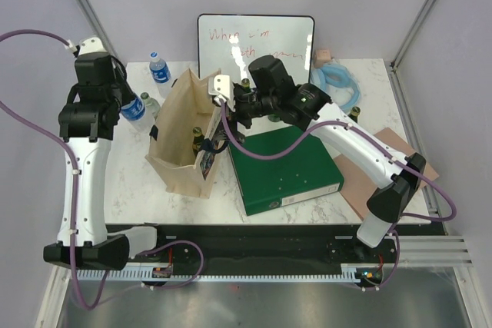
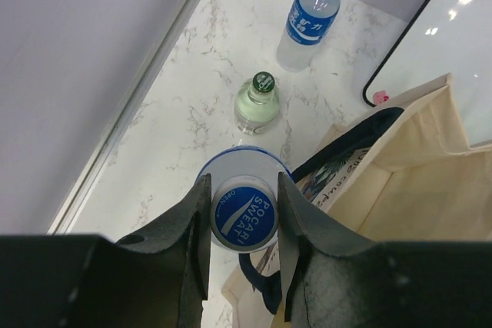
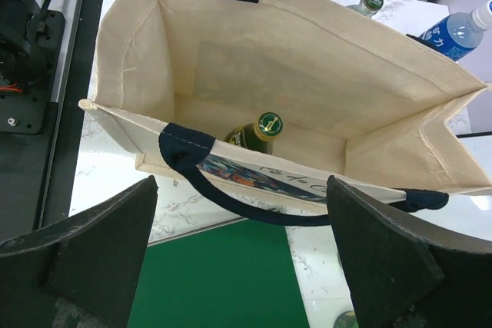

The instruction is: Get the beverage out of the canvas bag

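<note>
The beige canvas bag (image 1: 181, 124) stands upright and open, its dark handle (image 3: 254, 207) hanging down its printed side. A green glass bottle (image 3: 260, 133), a beverage, stands inside on the bag's floor. My right gripper (image 3: 241, 190) hovers open above the bag's near rim, with nothing between its fingers. My left gripper (image 2: 243, 190) is shut on the blue cap of a Pocari Sweat bottle (image 2: 244, 215), another beverage. That bottle (image 1: 132, 110) is tilted just outside the bag's left side. It is held clear of the table.
A clear bottle with a green cap (image 2: 257, 103) and a blue-labelled water bottle (image 2: 310, 17) stand on the marble table beyond my left gripper. A green binder (image 1: 284, 167) lies right of the bag. A whiteboard (image 1: 256, 40) leans at the back, with tan sheets (image 1: 400, 151) at right.
</note>
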You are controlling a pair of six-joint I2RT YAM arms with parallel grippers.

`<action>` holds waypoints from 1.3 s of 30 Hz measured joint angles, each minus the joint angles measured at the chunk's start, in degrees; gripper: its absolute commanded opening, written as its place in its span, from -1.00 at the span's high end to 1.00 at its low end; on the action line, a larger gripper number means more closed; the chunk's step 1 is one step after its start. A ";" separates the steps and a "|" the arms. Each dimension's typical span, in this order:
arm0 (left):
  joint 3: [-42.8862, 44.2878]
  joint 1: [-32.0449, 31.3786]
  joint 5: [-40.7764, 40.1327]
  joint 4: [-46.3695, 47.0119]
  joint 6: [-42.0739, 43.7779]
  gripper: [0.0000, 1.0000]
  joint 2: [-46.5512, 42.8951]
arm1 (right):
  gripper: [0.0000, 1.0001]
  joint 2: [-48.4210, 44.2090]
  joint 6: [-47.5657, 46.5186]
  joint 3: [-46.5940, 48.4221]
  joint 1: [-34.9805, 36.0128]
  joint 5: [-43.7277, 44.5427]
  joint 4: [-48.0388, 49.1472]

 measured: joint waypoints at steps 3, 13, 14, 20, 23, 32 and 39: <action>-5.53 2.91 2.21 2.21 -1.33 0.95 -0.59 | -0.96 -0.33 0.07 -0.22 -0.15 -0.02 0.22; -24.81 11.23 6.91 8.92 -3.28 0.95 -1.49 | -0.96 -0.33 0.59 -0.24 -0.48 -0.17 0.26; -25.29 11.50 7.13 9.22 -3.28 0.95 -1.44 | -0.96 -0.33 0.63 -0.24 -0.48 -0.17 0.26; -26.16 13.11 7.48 14.53 -2.89 0.95 -0.09 | -0.96 -0.33 0.83 -0.24 -0.46 -0.20 0.26; -26.14 13.94 7.02 18.25 -1.66 0.95 2.14 | -0.96 -0.33 0.92 -0.28 -0.48 -0.31 0.33; -25.68 15.21 6.21 21.57 1.88 0.94 10.34 | -0.96 -0.31 3.48 -0.66 -0.48 -2.54 1.51; -24.41 15.39 6.49 23.23 2.25 -0.28 11.67 | -0.96 0.42 7.87 -0.63 -0.44 -3.65 4.24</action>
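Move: My left hand still holds the beverage, a blue-labelled bottle, by its cap. The free table spot for it lies about 6 cm ahead, 9 cm left and 38 cm below. The green-capped bottle stands about 17 cm ahead and 5 cm left, the standing blue bottle about 29 cm ahead and 2 cm left, and the canvas bag's middle 6 cm ahead and 11 cm right. From my right hand the spot is roughly 11 cm ahead, 31 cm left. I keep the cap pinched in my left hand and lower the bottle fast, drifting left away from the bag, then carry it nearly level forward and left towards the green-capped bottle before a last few centimetres down: some 17 cm down, 8 cm left and 6 cm forward altogether. My fingers tip down about 15 degrees and turn a little counter-clockwise, and their grip just starts to ease at the end. ##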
